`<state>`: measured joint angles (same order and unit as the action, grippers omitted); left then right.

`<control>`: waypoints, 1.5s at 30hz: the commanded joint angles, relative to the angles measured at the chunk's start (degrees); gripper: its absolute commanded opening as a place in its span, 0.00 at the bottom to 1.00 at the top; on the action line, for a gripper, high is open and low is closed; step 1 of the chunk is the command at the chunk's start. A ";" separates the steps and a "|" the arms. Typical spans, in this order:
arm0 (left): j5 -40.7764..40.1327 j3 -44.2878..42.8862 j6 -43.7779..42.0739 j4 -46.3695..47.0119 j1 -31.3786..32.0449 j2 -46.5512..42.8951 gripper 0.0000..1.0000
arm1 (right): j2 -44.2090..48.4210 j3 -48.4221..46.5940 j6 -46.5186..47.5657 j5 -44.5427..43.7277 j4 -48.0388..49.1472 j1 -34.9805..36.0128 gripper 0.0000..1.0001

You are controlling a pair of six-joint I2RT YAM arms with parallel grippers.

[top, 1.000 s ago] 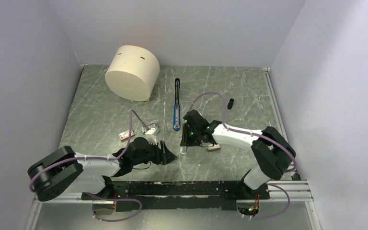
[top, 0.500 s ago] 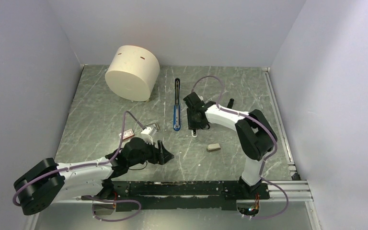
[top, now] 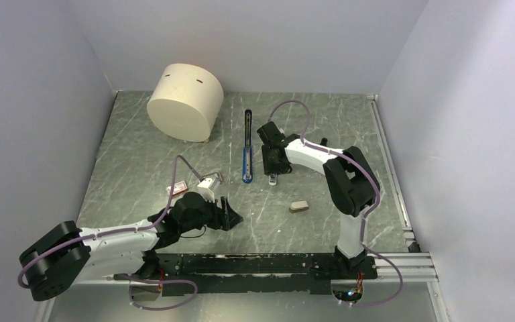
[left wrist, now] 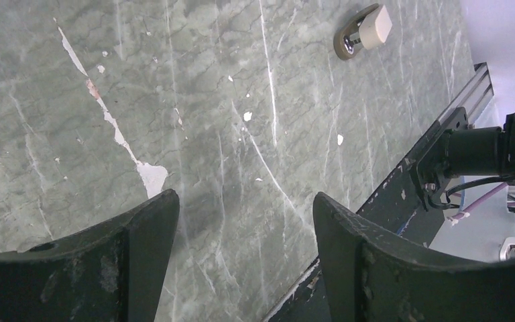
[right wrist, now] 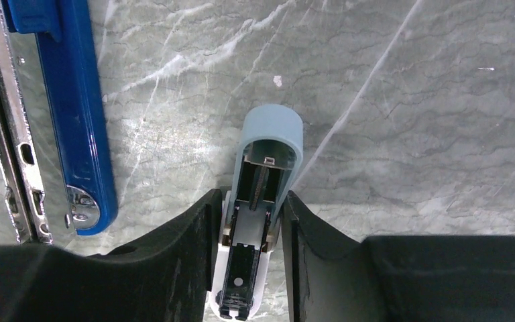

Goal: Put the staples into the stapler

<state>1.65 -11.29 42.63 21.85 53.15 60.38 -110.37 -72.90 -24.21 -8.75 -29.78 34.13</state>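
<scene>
The blue stapler (top: 245, 159) lies opened flat at mid-table, its black arm (top: 248, 124) pointing away from me. In the right wrist view its blue body (right wrist: 80, 121) and metal rail (right wrist: 7, 134) fill the left edge. My right gripper (top: 272, 173) is just right of the stapler, shut on a pale-blue capsule-shaped piece (right wrist: 268, 161) that sticks out past its fingertips (right wrist: 201, 228). The staples (top: 212, 181) and their red-and-white box (top: 176, 190) lie left of the stapler. My left gripper (top: 233, 216) hovers near the front edge, open and empty (left wrist: 241, 201).
A large cream cylinder (top: 184, 100) stands at the back left. A beige oval lump (top: 298, 206) lies right of centre and shows at the top of the left wrist view (left wrist: 364, 30). A small black cylinder (top: 322, 143) sits behind the right arm. The black base rail (top: 261, 263) runs along the front.
My right gripper has carried the pale-blue piece away from the front, up beside the stapler's blue end. My left arm has drawn back a little and its jaws stand wider.
</scene>
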 commanded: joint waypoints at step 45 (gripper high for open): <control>-0.81 -2.68 -0.91 -0.81 0.44 -6.16 0.81 | 43.68 35.63 -29.27 -8.59 -4.76 -1.35 0.87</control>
<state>-0.78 -14.68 40.97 16.53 53.15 53.84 -68.27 -41.34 -43.22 -17.30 -34.28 33.06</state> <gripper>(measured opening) 0.811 0.855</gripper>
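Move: Some 9 cm back and 8 cm to the right of the right hand stands the beige mini stapler, about 1 cm lower. The light-blue stapler, opened out, is still between the right fingers on the table; the big blue stapler, laid open, has its middle about 8 cm ahead and 8 cm left. From the left hand the beige stapler lies about 19 cm right, 5 cm ahead and 5 cm below. Easing about 1 cm to the right with a slight clockwise turn, the right hand opens, lets go of the light-blue stapler and climbs some 10 cm. It then swings back and right towards the beige stapler, sinking again as the fingers spread wide and the wrist turns to roughly 20 degrees clockwise. The left hand, open and empty, rises about 4 cm late on. ##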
